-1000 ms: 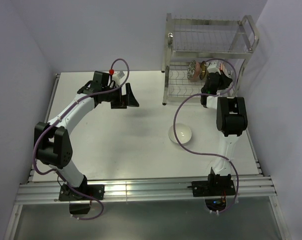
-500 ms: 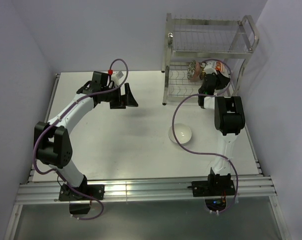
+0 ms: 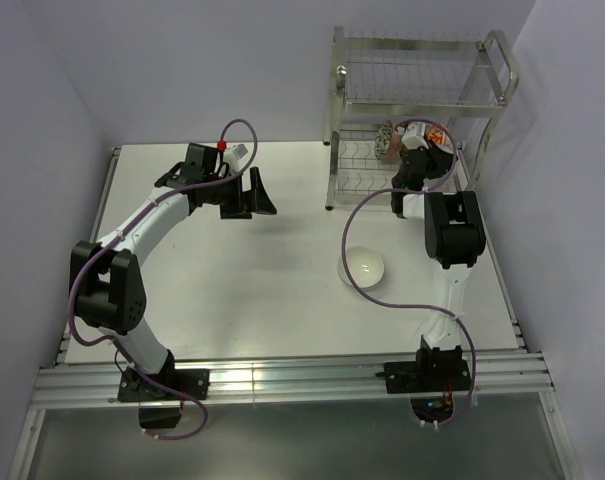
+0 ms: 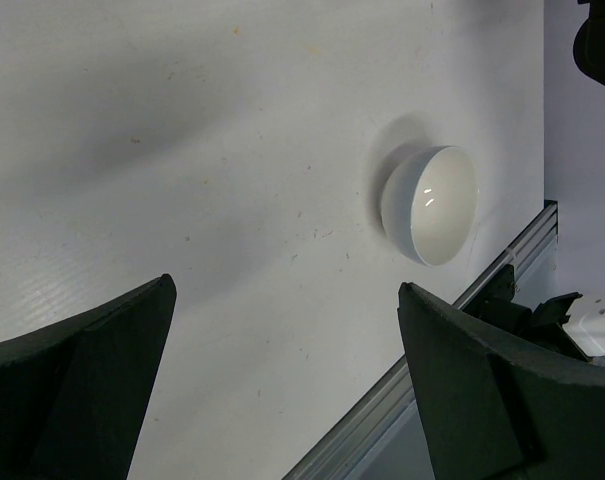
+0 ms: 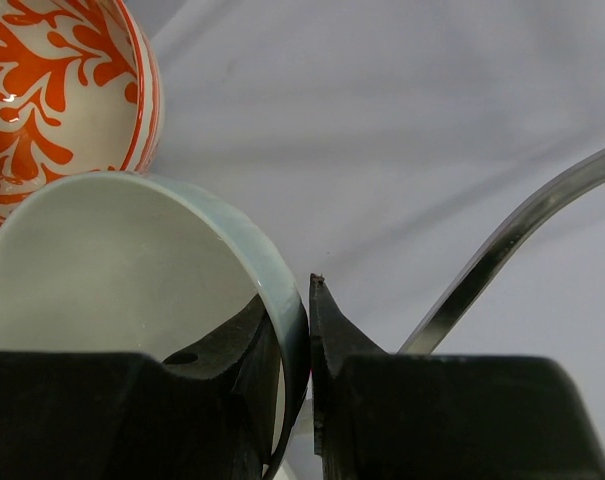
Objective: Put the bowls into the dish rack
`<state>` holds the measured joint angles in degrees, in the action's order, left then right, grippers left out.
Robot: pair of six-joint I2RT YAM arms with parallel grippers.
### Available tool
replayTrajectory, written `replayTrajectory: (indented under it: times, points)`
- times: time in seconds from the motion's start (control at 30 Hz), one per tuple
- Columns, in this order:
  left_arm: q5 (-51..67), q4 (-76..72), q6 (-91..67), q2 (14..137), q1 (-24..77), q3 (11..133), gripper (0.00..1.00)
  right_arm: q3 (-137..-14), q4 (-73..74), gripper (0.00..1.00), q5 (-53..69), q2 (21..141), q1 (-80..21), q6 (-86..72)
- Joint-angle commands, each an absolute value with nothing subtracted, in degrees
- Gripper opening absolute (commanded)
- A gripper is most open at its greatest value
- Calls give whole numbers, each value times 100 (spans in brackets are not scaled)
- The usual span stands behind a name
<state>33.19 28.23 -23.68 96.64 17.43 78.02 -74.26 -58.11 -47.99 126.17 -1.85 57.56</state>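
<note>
My right gripper [image 3: 418, 152] is shut on the rim of a plain white bowl [image 5: 102, 260], reaching into the lower tier of the silver dish rack [image 3: 422, 45]. In the right wrist view my gripper [image 5: 309, 300] pinches the rim, and the orange-red patterned bowl [image 5: 67, 95] stands just beyond it. The grey-white patterned bowl [image 3: 385, 138] stands in the same tier to the left. A second plain white bowl [image 3: 363, 266] lies on the table; it also shows in the left wrist view [image 4: 432, 205]. My left gripper [image 3: 262, 192] is open and empty above the table's far middle. The dark brown bowl is hidden.
A curved rack wire [image 5: 512, 240] runs close to the right of my right fingers. The rack's corner post [image 3: 330, 175] stands on the table between the two arms. The metal rail [image 3: 282, 378] borders the table's near edge.
My right gripper has moved a little to the left in the rack's lower tier with the white bowl. The left arm and the bowl on the table have not moved.
</note>
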Motion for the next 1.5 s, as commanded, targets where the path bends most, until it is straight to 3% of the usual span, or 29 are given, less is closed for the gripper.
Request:
replayTrajectory:
  times: [0.0, 0.27, 0.67, 0.73, 0.83, 1.03, 1.47]
  points:
    - [3401, 2751, -2294, 9650, 1705, 7822, 100, -7410, -6193, 0, -4755, 12850, -316, 6037]
    - [3419, 2733, -2320, 9633, 1696, 7805, 100, -7506, -6978, 0, -4755, 13122, -316, 6855]
    - [3445, 2733, -2320, 9650, 1670, 7778, 99, -7418, -6109, 0, -4737, 12797, -325, 6311]
    - [3454, 2760, -2320, 9685, 1670, 7813, 99, -7366, -5986, 16, -4746, 12736, -351, 6232]
    - [3454, 2769, -2329, 9694, 1670, 7840, 100, -7348, -5801, 29, -4755, 12683, -386, 6091]
    - [3445, 2795, -2320, 9712, 1670, 7875, 100, -7330, -5388, 47, -4746, 12525, -422, 5766]
    - [3428, 2830, -2312, 9668, 1670, 7884, 100, -7242, -3824, 70, -4614, 11866, -562, 4676]
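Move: The right gripper still pinches the rim of the white bowl, already at the right end of the rack's lower tier, its middle roughly 2 cm ahead, 3 cm left and 4 cm below the hand. The orange bowl stands about 7 cm ahead and 4 cm left, slightly lower; the blue bowl is some 6 cm ahead and 10 cm left, also slightly lower. From the left gripper the white bowl lies about 9 cm ahead and 45 cm right. Keep the right gripper's pinch on the white bowl's rim and ease it about 1 cm left, rolling the hand a few degrees, in front of the orange bowl. Then open the fingers to let go of the rim, sinking about 3 cm and slipping a further 2 cm left while the hand tips some 10 degrees down, the open fingers still straddling the rim. ##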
